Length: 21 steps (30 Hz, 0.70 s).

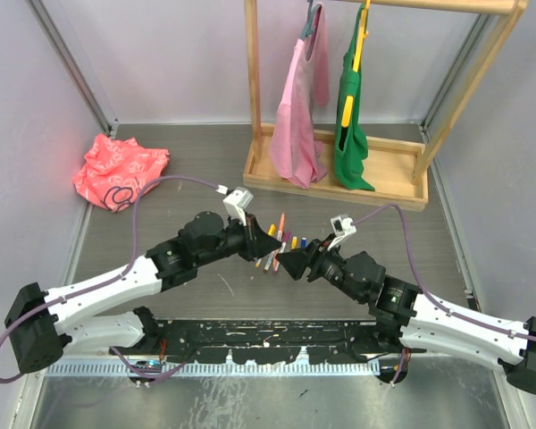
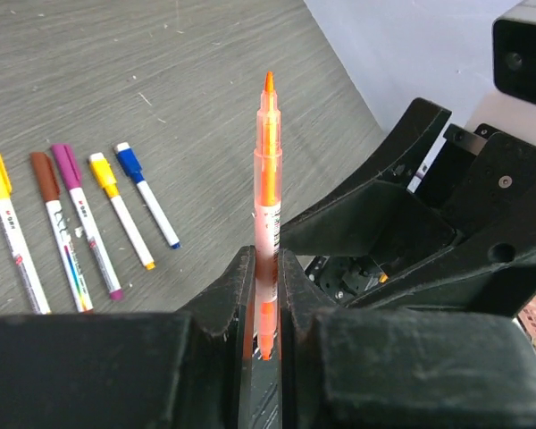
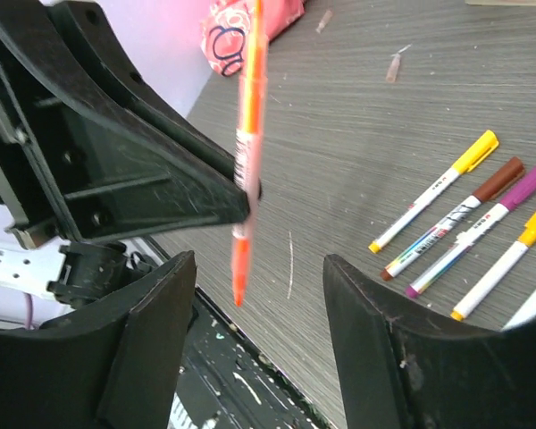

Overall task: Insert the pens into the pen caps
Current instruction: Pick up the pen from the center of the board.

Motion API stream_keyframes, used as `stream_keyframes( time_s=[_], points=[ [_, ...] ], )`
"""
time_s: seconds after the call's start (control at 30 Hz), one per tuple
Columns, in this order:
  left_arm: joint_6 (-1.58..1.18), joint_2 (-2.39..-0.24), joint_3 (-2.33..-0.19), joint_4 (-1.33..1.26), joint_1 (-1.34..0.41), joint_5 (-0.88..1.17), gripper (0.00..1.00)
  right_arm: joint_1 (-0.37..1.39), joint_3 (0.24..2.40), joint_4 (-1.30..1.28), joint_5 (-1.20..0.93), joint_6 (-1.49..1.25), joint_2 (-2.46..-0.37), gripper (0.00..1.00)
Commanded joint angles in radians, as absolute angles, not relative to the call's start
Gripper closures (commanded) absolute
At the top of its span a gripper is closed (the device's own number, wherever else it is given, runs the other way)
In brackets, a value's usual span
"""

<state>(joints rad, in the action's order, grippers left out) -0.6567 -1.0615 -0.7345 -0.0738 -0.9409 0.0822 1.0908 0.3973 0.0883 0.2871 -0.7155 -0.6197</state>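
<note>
My left gripper (image 2: 266, 259) is shut on an orange pen (image 2: 268, 179), which it holds by the near part of the barrel so that the pen is level above the table, pointing to the back. A translucent orange cap (image 2: 268, 116) seems to cover the far tip. In the right wrist view the same orange pen (image 3: 248, 116) appears with its near end between the spread fingers of my open right gripper (image 3: 259, 261), nearer the left finger and touching neither. Several capped pens (image 2: 85, 214) lie side by side on the table: yellow, brown, purple, yellow (image 3: 438, 188) and blue. Both grippers meet mid-table (image 1: 284, 255).
A wooden rack (image 1: 335, 170) with a pink and a green garment stands at the back. A crumpled red-pink bag (image 1: 121, 170) lies at the back left. A black paint-flecked strip (image 1: 268, 335) runs along the near edge between the arm bases.
</note>
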Motion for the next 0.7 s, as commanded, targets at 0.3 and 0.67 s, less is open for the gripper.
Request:
stream_keyframes(
  time_s=[0.3,0.67],
  points=[
    [-0.678,-1.109,-0.809,-0.218,-0.993,0.037,1.0,1.088,0.407,0.237,0.302,-0.744,-0.625,0.48],
    [-0.682,-1.097,-0.806,-0.219,-1.006,0.046,1.0,1.088,0.427,0.236,0.304,-0.737,-0.655,0.58]
  ],
)
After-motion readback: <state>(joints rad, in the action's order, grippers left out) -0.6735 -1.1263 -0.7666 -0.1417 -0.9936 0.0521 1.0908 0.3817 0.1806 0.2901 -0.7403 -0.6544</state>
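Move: The left hand already grips the orange pen upright. The open right gripper it is being brought to is about 3 cm back, 3 cm to the right and 2 cm lower. From the right hand the pen's middle is some 3 cm ahead, 3 cm left and 3 cm up. Some 19 cm below that hand and about 8 cm ahead lie the purple pen, 1 cm left, the brown pen, 3 cm left, and the blue pen, 4 cm right. Rightward by about 2 cm, after a slight dip that ends roughly 1 cm higher, the left hand carries the orange pen in towards the right gripper, its pinch unchanged. The right hand all but holds its place, rising about 1 cm and easing partly back, while its fingers close from roughly two-thirds open to under half around the pen's lower end, with a clear gap still left. ##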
